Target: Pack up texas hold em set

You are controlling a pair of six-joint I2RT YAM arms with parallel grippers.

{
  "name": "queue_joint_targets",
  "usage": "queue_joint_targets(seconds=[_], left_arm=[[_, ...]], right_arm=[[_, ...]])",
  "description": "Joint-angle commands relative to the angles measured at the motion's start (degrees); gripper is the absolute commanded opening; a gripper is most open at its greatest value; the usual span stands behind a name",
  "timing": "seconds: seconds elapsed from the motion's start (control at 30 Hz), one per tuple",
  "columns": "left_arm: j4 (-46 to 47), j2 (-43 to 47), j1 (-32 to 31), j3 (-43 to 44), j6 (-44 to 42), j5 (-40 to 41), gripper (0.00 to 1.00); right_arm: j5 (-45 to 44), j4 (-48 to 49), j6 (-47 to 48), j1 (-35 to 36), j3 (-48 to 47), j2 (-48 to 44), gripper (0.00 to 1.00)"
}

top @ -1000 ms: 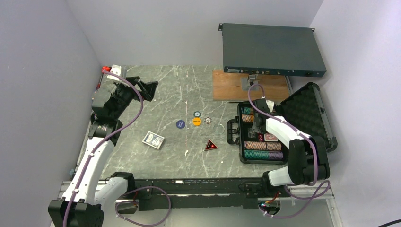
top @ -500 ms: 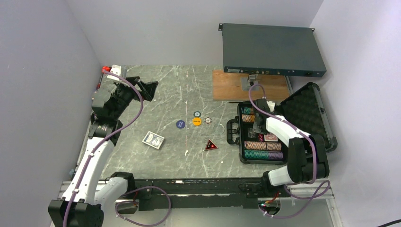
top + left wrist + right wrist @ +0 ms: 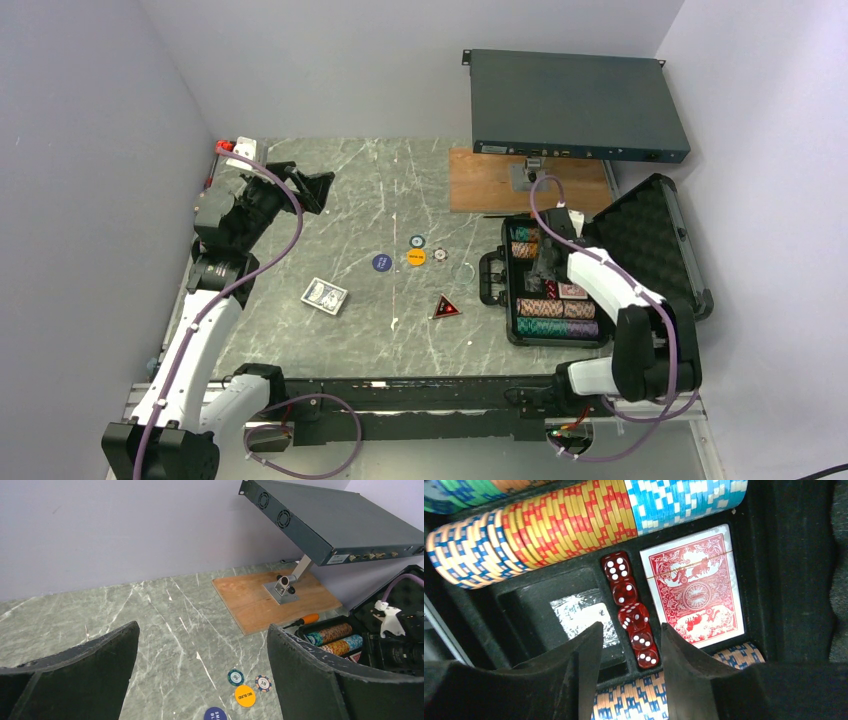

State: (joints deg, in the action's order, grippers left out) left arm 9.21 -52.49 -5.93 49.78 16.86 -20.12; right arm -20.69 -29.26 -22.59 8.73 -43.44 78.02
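The black foam-lined case lies open at the right, its lid leaning back. My right gripper hangs inside it. In the right wrist view the right gripper is open, its fingers either side of the near end of a row of red dice in their slot. It holds nothing. A red card deck and rows of striped chips sit beside the dice. A blue card deck, blue button, yellow button, two loose chips and a red triangle lie on the table. My left gripper is raised at the back left, wide open and empty.
A large dark rack-mount box stands tilted on a bracket over a wooden board behind the case. An orange-handled tool lies by the case's far edge. One card slot left of the dice holds a white scrap. Grey walls enclose the table.
The right arm's forearm and elbow have shifted slightly to the right while its gripper stays over the middle of the case. The left arm and the loose pieces have not moved.
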Motion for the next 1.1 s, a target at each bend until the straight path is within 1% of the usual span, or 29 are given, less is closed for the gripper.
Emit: queue_joint_targets(seconds=[0.0,0.1,0.17,0.27,0.3,0.37,0.43,0.5,0.57,0.67,0.7,0.73,0.8,0.9,0.97,1.03,1.07], left_arm=[[2.83,0.37,0.31,1.11,0.46,-1.08,0.99],[2.78,0.28,0.31,1.11,0.53,-1.15,0.99],[2.86,0.28,0.31,1.11,0.54,-1.24,0.99],[2.74,0.28,0.31,1.11,0.54,-1.16,0.99],[2.74,0.36,0.31,1.00,0.52,-0.95,0.99],[2.54,0.58,0.31,0.94,0.34,-0.45,0.99],[2.12,0.97,0.31,1.02,0.01,0.47,0.99],[1.47,1.69,0.31,0.94,-0.43,2.15,0.99],[0.48,3.10,0.31,0.87,-1.23,5.94,0.99],[-0.67,6.07,0.60,0.10,-3.05,12.73,0.99],[-1.55,6.97,0.76,-0.02,-3.52,15.53,0.99],[-2.47,7.61,1.06,0.08,-3.86,18.98,0.99],[-5.21,7.95,1.98,1.00,-4.19,24.23,0.99],[-7.58,7.92,4.06,1.95,-3.62,29.30,0.99],[-7.89,7.81,5.34,2.11,-3.44,29.78,0.99],[-8.13,7.44,5.84,2.50,-3.27,28.94,0.99],[-8.28,7.18,7.38,2.78,-2.95,28.21,0.99]], right_arm=[[1.68,-0.40,0.70,1.62,-2.10,-6.05,0.49],[0.24,0.86,1.31,6.87,-2.57,-8.45,0.52],[-0.62,1.80,1.62,12.70,-3.96,-8.17,0.53],[0.41,4.77,0.87,23.08,-6.94,-4.96,0.54],[0.67,6.00,0.49,25.75,-8.13,-3.59,0.58],[3.20,9.36,-0.02,29.21,-10.14,-0.27,0.59],[8.86,12.68,0.10,31.78,-12.71,3.85,0.60],[17.99,17.04,0.99,34.84,-14.97,8.66,0.68],[24.08,23.02,3.47,39.43,-16.49,13.96,0.77],[28.30,29.63,7.70,44.05,-20.57,20.92,0.88],[29.18,31.31,9.20,45.09,-22.44,23.26,0.95],[30.10,32.42,10.72,46.15,-24.80,25.61,0.99],[31.26,31.47,13.81,48.18,-30.66,30.63,1.00],[29.43,25.69,18.67,51.00,-41.73,38.61,1.00],[26.86,22.42,21.37,52.29,-48.31,42.91,1.00],[26.71,20.13,22.05,52.72,-52.48,46.26,1.00],[27.02,19.25,22.85,52.76,-53.96,47.59,1.00]])
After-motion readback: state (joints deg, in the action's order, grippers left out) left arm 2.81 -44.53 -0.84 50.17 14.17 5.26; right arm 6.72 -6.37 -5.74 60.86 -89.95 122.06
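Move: The blue card deck lies about 53 cm to the right hand's left, 3 cm nearer the base and some 4 cm lower. The triangular dice tray is roughly 26 cm left of that hand and 6 cm back; the blue disc is about 41 cm left and 6 cm ahead. The red dice in the case sit just under the fingertips. From the high left hand, the deck is about 9 cm back, 4 cm left and 35 cm below. The blue deck draws the right hand out of the case: it lifts off about 6 cm clear of the dice, sweeps some 50 cm left across the table, sinks to just above the deck and rises slightly at the end. Meanwhile it swings about 80 degrees counter-clockwise and its half-open fingers spread fully. Late on, the empty left hand backs off leftwards and slightly up, turning counter-clockwise. ##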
